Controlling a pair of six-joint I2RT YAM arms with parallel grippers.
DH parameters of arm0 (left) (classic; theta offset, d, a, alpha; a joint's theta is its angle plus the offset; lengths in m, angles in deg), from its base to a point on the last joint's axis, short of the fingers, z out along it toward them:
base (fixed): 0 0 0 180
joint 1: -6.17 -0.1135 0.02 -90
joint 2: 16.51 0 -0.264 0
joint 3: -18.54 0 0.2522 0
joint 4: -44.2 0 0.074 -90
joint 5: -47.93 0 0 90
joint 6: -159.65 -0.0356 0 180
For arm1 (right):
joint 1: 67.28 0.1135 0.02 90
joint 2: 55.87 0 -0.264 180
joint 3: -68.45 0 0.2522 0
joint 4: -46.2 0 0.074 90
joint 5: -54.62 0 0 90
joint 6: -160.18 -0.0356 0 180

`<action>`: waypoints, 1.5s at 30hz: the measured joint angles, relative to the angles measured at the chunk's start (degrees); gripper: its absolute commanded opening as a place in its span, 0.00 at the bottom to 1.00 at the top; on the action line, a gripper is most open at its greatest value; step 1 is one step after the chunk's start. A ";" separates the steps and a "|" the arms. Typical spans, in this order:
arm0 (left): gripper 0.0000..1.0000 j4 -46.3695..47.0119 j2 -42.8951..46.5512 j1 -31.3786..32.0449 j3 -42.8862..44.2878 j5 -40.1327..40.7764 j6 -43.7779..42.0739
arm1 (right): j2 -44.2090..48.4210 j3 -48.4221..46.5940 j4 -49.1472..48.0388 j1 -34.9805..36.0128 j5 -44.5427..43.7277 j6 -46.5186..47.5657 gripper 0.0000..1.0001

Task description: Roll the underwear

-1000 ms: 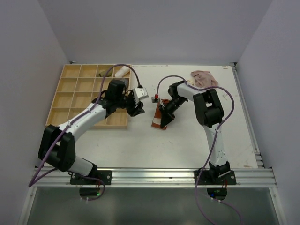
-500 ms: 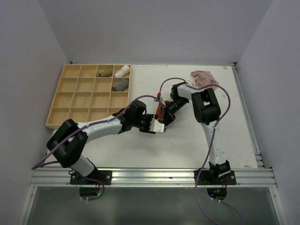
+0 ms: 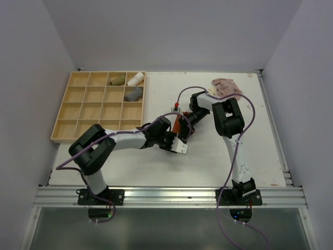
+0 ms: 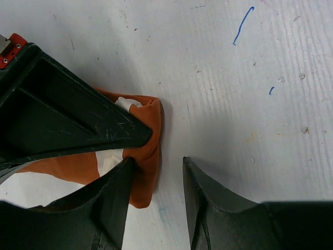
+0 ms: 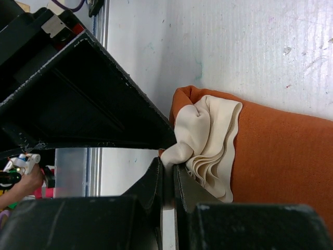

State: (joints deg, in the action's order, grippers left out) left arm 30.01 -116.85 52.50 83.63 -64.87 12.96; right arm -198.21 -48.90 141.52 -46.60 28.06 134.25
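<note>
The rust-orange underwear [image 3: 181, 125] lies bunched mid-table, its cream lining [image 5: 208, 138] showing. My right gripper [image 5: 170, 165] is shut on a fold of that lining, low over the table [image 3: 185, 124]. From the left, my left gripper [image 4: 158, 162] has come up against the same garment [image 4: 148, 151]. Its jaws stand apart; one fingertip [image 4: 125, 172] presses the cloth's corner and the other rests on bare table. In the top view the left gripper [image 3: 176, 141] sits just in front of the right one. The pale beige-pink underwear [image 3: 227, 86] lies crumpled at the back right.
A wooden compartment tray [image 3: 78, 110] stands at the back left, holding an olive roll [image 3: 117, 80], a white roll [image 3: 136, 78] and a grey roll [image 3: 133, 94]. Blue pen marks [image 4: 243, 25] streak the white table. The left arm's purple cable [image 3: 183, 92] loops above the orange cloth.
My left arm has swung from beside the tray down and right to the orange underwear, its jaws narrowing. The right gripper kept its hold; the cloth looks more bunched.
</note>
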 measured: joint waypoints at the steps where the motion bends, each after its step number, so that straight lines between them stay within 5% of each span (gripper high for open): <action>1: 0.47 -0.02 -0.09 0.00 0.17 0.15 0.04 | 0.00 0.00 0.00 -0.13 0.02 -0.02 0.00; 13: 0.47 2.43 0.57 0.96 -1.42 3.08 -0.57 | -0.33 -0.35 0.17 -0.26 0.15 -0.52 0.00; 18: 0.21 1.51 -1.55 1.07 1.20 4.20 -2.03 | -0.55 -0.46 0.33 -0.50 0.24 -0.85 0.00; 22: 0.10 -2.43 -2.69 1.01 4.48 3.87 -3.13 | -0.55 -0.50 0.39 -0.94 0.24 -1.31 0.24; 26: 0.00 -6.91 -3.34 0.81 7.06 2.49 -3.50 | -0.55 -1.68 1.42 -1.27 -0.31 -2.62 0.32; 34: 0.00 -16.92 -6.45 0.48 14.25 -2.54 1.79 | 0.00 -14.86 -2.21 -6.49 -3.89 -7.80 0.39; 39: 0.00 -24.26 -10.45 0.26 21.38 -6.34 9.22 | 7.72 -13.81 -5.53 -16.28 -6.67 -14.67 0.42; 45: 0.00 -36.09 -19.89 -2.89 35.36 -14.19 18.51 | 28.76 1.09 -11.34 -22.67 -12.76 -16.61 0.43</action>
State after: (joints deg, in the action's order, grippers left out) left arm -6.07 -136.74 49.61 118.99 -79.06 31.47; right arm -169.45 -47.81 130.18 -69.26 15.29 117.64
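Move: The underwear lies as a folded strip running outward, its near rolled end with the cream band still pinched in the right fingers. That end is about 1 cm ahead and 2 cm right of the half-open left hand, roughly level with it; the strip's middle is 5 cm ahead and 2 cm left of the right hand. The clothes pile is some 27 cm ahead and 23 cm right of the right hand. The compartment box's middle is about 37 cm left and 17 cm ahead of the left hand. The underwear's near end changes hands: the left fingers edge forward and right and close on it, and only then do the right fingers open and let go. The right hand leaves forward, then swings right and back a little while rising, ending about 15 cm right, 11 forward and 14 up, nearer the clothes pile. Keeping its pinch, the left hand draws right and slightly back, its wrist turning some 35 degrees so the fingers tip towards the base. ##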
